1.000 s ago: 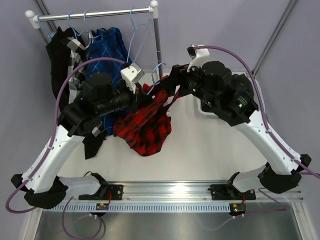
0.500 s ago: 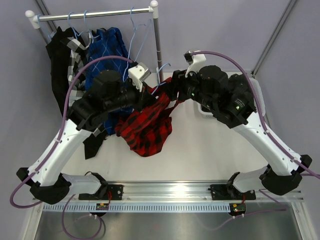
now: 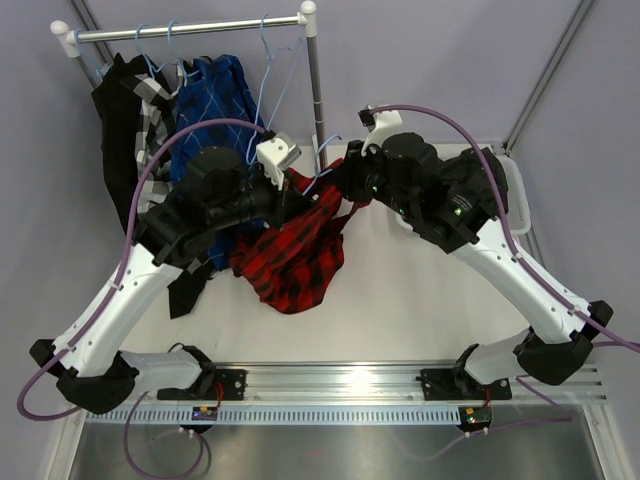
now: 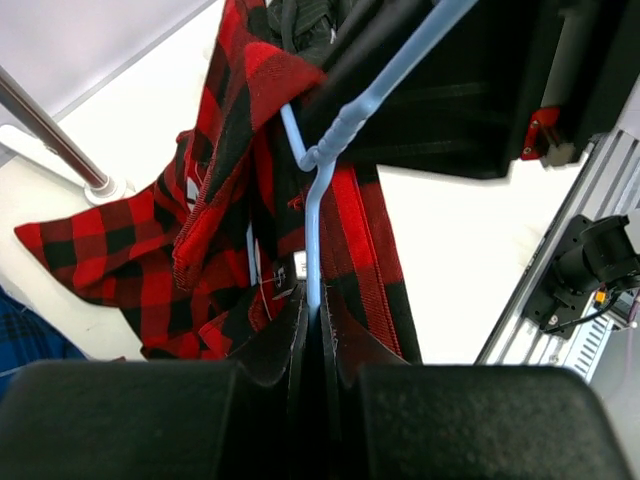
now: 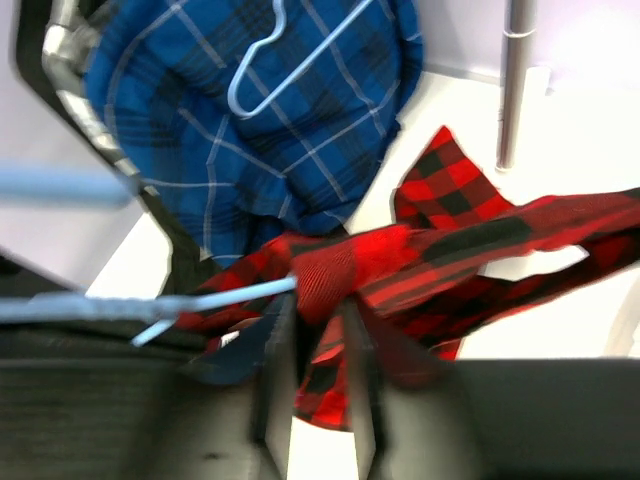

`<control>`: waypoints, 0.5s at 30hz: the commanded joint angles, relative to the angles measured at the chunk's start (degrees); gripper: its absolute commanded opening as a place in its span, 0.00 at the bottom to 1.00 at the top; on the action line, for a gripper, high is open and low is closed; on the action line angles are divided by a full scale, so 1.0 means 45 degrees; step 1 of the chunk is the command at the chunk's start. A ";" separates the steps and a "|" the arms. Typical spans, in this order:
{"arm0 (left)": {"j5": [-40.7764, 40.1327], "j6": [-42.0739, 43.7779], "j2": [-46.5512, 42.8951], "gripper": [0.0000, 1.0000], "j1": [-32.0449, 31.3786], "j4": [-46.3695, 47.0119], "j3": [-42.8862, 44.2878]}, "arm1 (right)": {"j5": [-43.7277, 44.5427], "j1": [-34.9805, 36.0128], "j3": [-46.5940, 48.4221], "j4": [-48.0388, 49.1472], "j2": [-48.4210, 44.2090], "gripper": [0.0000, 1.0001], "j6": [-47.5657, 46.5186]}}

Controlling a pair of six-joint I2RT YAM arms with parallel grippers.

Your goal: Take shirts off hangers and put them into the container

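Note:
The red-black plaid shirt (image 3: 290, 255) hangs between my two arms over the table, still on a light-blue hanger (image 4: 313, 230). My left gripper (image 3: 298, 192) is shut on that hanger's wire just below the twisted neck; in the left wrist view the gripper (image 4: 313, 312) pinches the wire. My right gripper (image 3: 342, 185) is at the shirt's collar. In the right wrist view the gripper (image 5: 318, 312) has a fold of the plaid shirt (image 5: 480, 250) pinched between its fingers, beside the hanger's arm (image 5: 230, 295). The white container (image 3: 512, 172) is mostly hidden behind the right arm.
The clothes rail (image 3: 190, 28) stands at the back left with a blue checked shirt (image 3: 215, 100), darker shirts (image 3: 125, 100) and empty hangers (image 3: 270, 60). Its upright post (image 3: 316, 90) is just behind both grippers. A dark garment (image 3: 188, 285) droops under the left arm.
The right gripper's jaws have closed in on the plaid shirt's collar. Both arms have come down slightly, the left one carrying the hanger.

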 commanded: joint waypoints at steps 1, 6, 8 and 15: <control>0.0058 0.0084 -0.1098 0.00 -0.0112 0.1039 -0.0566 | 0.1738 0.0126 0.0361 0.0567 0.0121 0.20 -0.0138; -0.0824 0.0513 -0.2155 0.00 0.0043 0.0902 -0.1856 | 0.3730 0.0009 0.0304 -0.0039 0.0043 0.00 -0.0764; -0.0843 0.0514 -0.2525 0.00 0.0160 0.0902 -0.2187 | 0.3889 -0.0283 0.0148 -0.0313 -0.0054 0.00 -0.0823; -0.0726 0.0826 -0.3308 0.00 0.0317 0.0824 -0.2774 | 0.3675 -0.2059 -0.0068 -0.1541 -0.0211 0.00 -0.0258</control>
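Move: The right hand's target, the red plaid shirt's gathered shoulder, lies practically between its pads, only about 1 cm forward and 1 cm below. The hanger's middle is some 5 cm left and 3 cm back, the rack upright about 15 cm ahead and 5 cm left, and the blue plaid shirt about 18 cm ahead and 22 cm left. From the left hand, already shut on the hanger, that shoulder is roughly 6 cm ahead and 9 cm to the right. The right fingers close and pinch the red plaid shirt's shoulder beside the hanger, then carry it about 2 cm right and 2 cm down, with a little forward. The left hand keeps its grip on the hanger and draws it some 3 cm left, away from the right hand, while sinking and easing back about 1 cm each. ##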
